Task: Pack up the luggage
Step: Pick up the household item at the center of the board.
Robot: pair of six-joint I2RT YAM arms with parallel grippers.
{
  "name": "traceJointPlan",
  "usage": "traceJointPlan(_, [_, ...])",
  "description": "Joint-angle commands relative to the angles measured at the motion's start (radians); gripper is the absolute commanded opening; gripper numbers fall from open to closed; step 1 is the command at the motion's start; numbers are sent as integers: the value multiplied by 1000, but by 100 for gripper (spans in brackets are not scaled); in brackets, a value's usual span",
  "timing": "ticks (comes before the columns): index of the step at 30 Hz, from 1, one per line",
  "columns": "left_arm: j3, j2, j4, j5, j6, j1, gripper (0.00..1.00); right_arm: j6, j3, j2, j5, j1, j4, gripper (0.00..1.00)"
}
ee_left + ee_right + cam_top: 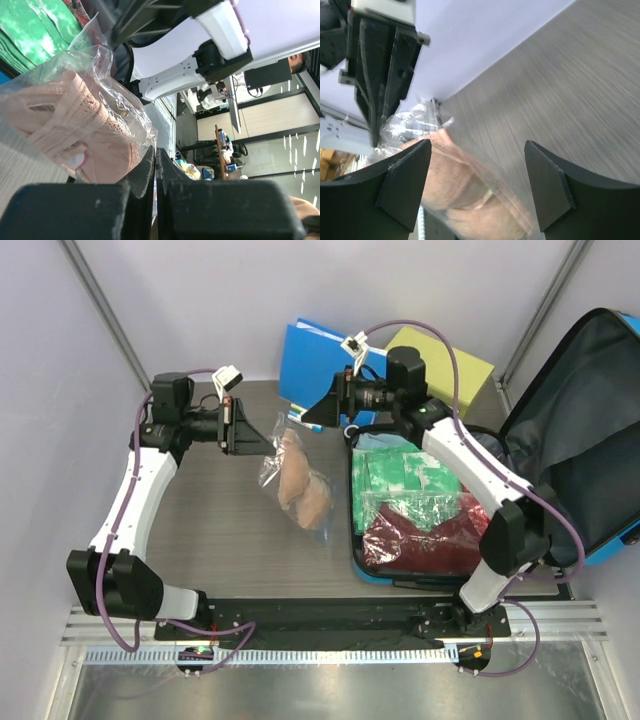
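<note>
The luggage [590, 430] lies open at the right, its grey-lined lid raised. Its lower half holds a green bagged garment [405, 478] and a dark red one [425, 535]. A clear plastic bag with a pink garment [302, 488] hangs over the table, left of the suitcase. My left gripper [266, 440] is shut on the bag's upper edge; the left wrist view shows the jaws [156, 154] pinching thin plastic, with the pink garment [75, 125] just beyond. My right gripper [303, 417] is open by the bag's top, and in its wrist view [477, 150] the bag [465, 195] lies between its fingers.
A flat blue folder [318, 355] and a yellow-green box [447, 362] stand at the back of the table. The grey wood tabletop [220, 530] stretches to the left of the bag. Walls close in on both sides.
</note>
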Motion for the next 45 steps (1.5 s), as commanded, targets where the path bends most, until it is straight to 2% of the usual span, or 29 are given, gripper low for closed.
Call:
traceJointPlan(1, [-5,-4,24,-14,-27,-8,0,-97,153,-109,210,26,-301,79])
traceJointPlan(4, [7,10,24,-33,-23,-25,0,-108,251,-102,321,59,-421,77])
traceJointPlan(7, [27,25,24,-40,-19,-52,0,-129,280,-85,360,118,-464,77])
traceJointPlan(9, [41,32,21,-37,-19,-77,0,-146,235,-85,320,136,-446,79])
traceJointPlan(11, [47,41,21,-33,-33,-100,0,-84,187,-92,244,129,-345,83])
traceJointPlan(13, [49,41,23,-45,-38,-115,0,-36,173,-82,232,119,-297,83])
traceJointPlan(15, [46,35,21,-69,-38,-132,0,-40,240,-59,293,121,-347,82])
traceJointPlan(18, [37,21,20,-120,-35,-146,0,-102,352,-13,414,125,-534,81])
traceJointPlan(21, [26,18,20,-158,-30,-158,0,-136,412,18,449,135,-708,80])
traceJointPlan(27, [47,35,-43,-227,26,-184,0,-113,425,35,467,173,-812,78])
traceJointPlan(35, [115,79,-205,-298,172,-218,0,-83,470,101,475,233,-864,76])
traceJointPlan(36, [124,84,-241,-307,186,-221,0,-83,481,124,481,236,-893,74])
traceJointPlan(37, [130,88,-256,-321,197,-224,0,-87,492,133,495,236,-912,63])
traceJointPlan(39, [142,90,-288,-341,220,-224,1,-90,529,160,524,236,-962,49])
traceJointPlan(40, [145,93,-296,-367,226,-223,5,-88,539,165,541,236,-975,35])
traceJointPlan(41, [147,95,-302,-376,228,-224,25,-87,559,168,554,236,-986,29])
traceJointPlan(42, [147,96,-308,-385,229,-224,34,-87,569,170,597,236,-1007,22])
traceJointPlan(43, [145,99,-312,-416,228,-223,40,-82,576,167,617,233,-1015,10])
traceJointPlan(44, [145,101,-310,-431,226,-224,52,-80,584,162,636,230,-1023,6])
traceJointPlan(45, [144,104,-310,-447,223,-223,57,-70,584,156,665,224,-1023,1])
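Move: The left gripper already pinches the clear bag of pinkish clothing by its top. The open right gripper waits about 7 cm farther out and 7 cm to its right, roughly level. From the right gripper, the bag's free top edge is about 5 cm left, 4 cm back and 2 cm lower. The open suitcase's middle lies about 24 cm to its right, 9 cm back and 28 cm below; the markers lie some 10 cm ahead, 4 cm left and 33 cm below. Lift the open right gripper about 7 cm while drawing it back, then sink it well below its starting height, fingers tipping down some 30 degrees, and shut it on the bag's top edge beside the left fingers. Meanwhile bring the left gripper and bag about 5 cm right and 5 cm down, opening its fingers at the end as the right ones close. ##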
